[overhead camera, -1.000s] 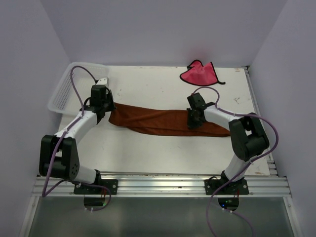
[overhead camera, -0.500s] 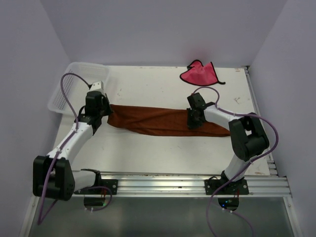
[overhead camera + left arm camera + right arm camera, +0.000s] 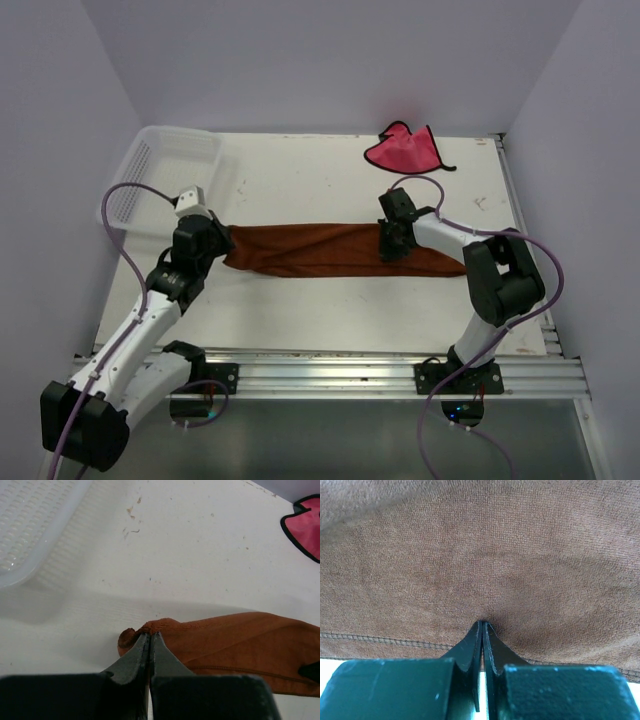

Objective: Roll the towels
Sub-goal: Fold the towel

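Note:
The rust-orange towel [image 3: 310, 250] lies stretched out as a long band across the middle of the table. My left gripper [image 3: 222, 244] is shut on its bunched left end; in the left wrist view the closed tips [image 3: 150, 634] pinch the edge of the towel [image 3: 240, 645]. My right gripper [image 3: 389, 250] stands on the band right of its middle. In the right wrist view its tips [image 3: 482, 623] are closed on a small pucker of the towel [image 3: 480, 555]. The pink-red towel [image 3: 403, 150] lies crumpled at the back right, apart from both grippers, its corner [image 3: 306, 525] showing in the left wrist view.
A white mesh basket [image 3: 150, 170] sits at the back left corner, its rim [image 3: 30, 525] close behind the left gripper. Pale walls close in the table [image 3: 300, 180] on three sides. The arm bases and a metal rail run along the near edge.
The left arm has drawn back toward the near edge, taking the towel's left end with it. The sagging band now lies straighter. The right gripper has stayed in place.

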Controlling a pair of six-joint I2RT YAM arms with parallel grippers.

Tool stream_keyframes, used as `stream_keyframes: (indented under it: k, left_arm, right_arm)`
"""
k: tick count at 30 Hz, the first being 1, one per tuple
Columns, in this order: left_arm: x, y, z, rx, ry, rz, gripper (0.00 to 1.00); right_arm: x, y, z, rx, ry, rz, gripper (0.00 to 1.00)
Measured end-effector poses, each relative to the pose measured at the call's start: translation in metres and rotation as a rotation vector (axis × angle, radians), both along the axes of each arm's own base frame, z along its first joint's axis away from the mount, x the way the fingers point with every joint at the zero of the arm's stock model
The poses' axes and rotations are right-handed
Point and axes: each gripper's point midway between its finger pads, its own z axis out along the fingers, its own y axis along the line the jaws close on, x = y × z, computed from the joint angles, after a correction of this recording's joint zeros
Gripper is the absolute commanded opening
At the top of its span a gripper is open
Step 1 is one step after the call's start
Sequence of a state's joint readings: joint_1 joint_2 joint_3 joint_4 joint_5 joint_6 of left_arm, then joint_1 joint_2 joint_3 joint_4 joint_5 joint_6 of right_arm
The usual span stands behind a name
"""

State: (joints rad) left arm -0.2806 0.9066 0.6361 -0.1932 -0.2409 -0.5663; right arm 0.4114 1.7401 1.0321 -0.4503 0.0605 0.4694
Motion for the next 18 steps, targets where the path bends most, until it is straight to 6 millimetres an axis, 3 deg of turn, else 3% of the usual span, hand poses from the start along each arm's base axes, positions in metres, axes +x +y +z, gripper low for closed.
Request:
stream_keyframes:
  k: [3,7,15,18]
  left_arm:
    - [-0.009,-0.003,0.000,-0.034,-0.008,0.025,0.00]
    - [-0.013,0.008,-0.010,-0.028,0.003,0.091,0.00]
    - [0.004,0.023,-0.064,0.110,0.150,0.175,0.00]
    - [0.019,0.024,-0.070,0.156,0.164,0.186,0.00]
  right_arm:
    - [0.000,0.000,0.000,0.000,0.000,0.000,0.02]
    - [0.000,0.000,0.000,0.000,0.001,0.000,0.02]
    - [0.001,0.001,0.000,-0.004,0.009,0.000,0.02]
    - [0.003,0.001,-0.001,-0.005,0.010,0.000,0.02]
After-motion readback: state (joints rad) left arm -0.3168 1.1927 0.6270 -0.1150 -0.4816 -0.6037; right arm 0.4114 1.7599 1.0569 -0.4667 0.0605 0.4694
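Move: The towel's left end is already pinched in the left hand, about 17 cm up. The towel runs off to the right, its middle about 23 cm right of that hand, 2 cm ahead and 16 cm below. The white basket's middle is some 18 cm ahead of the same hand, 12 cm left and 14 cm down. For the right hand, already on the towel, its middle is about 7 cm left and 1 cm ahead; the pink cloth is some 24 cm ahead and 5 cm right. The towel's raised left end is lowered towards the table by the left hand, which eases back about 1 cm, then sinks some 7 cm while swinging a couple of centimetres left and finally forward. Its wrist turns about 10 degrees counter-clockwise and tips farther down, the fingers keeping their pinch. The right hand stays put, its shut fingers still holding the towel down. ##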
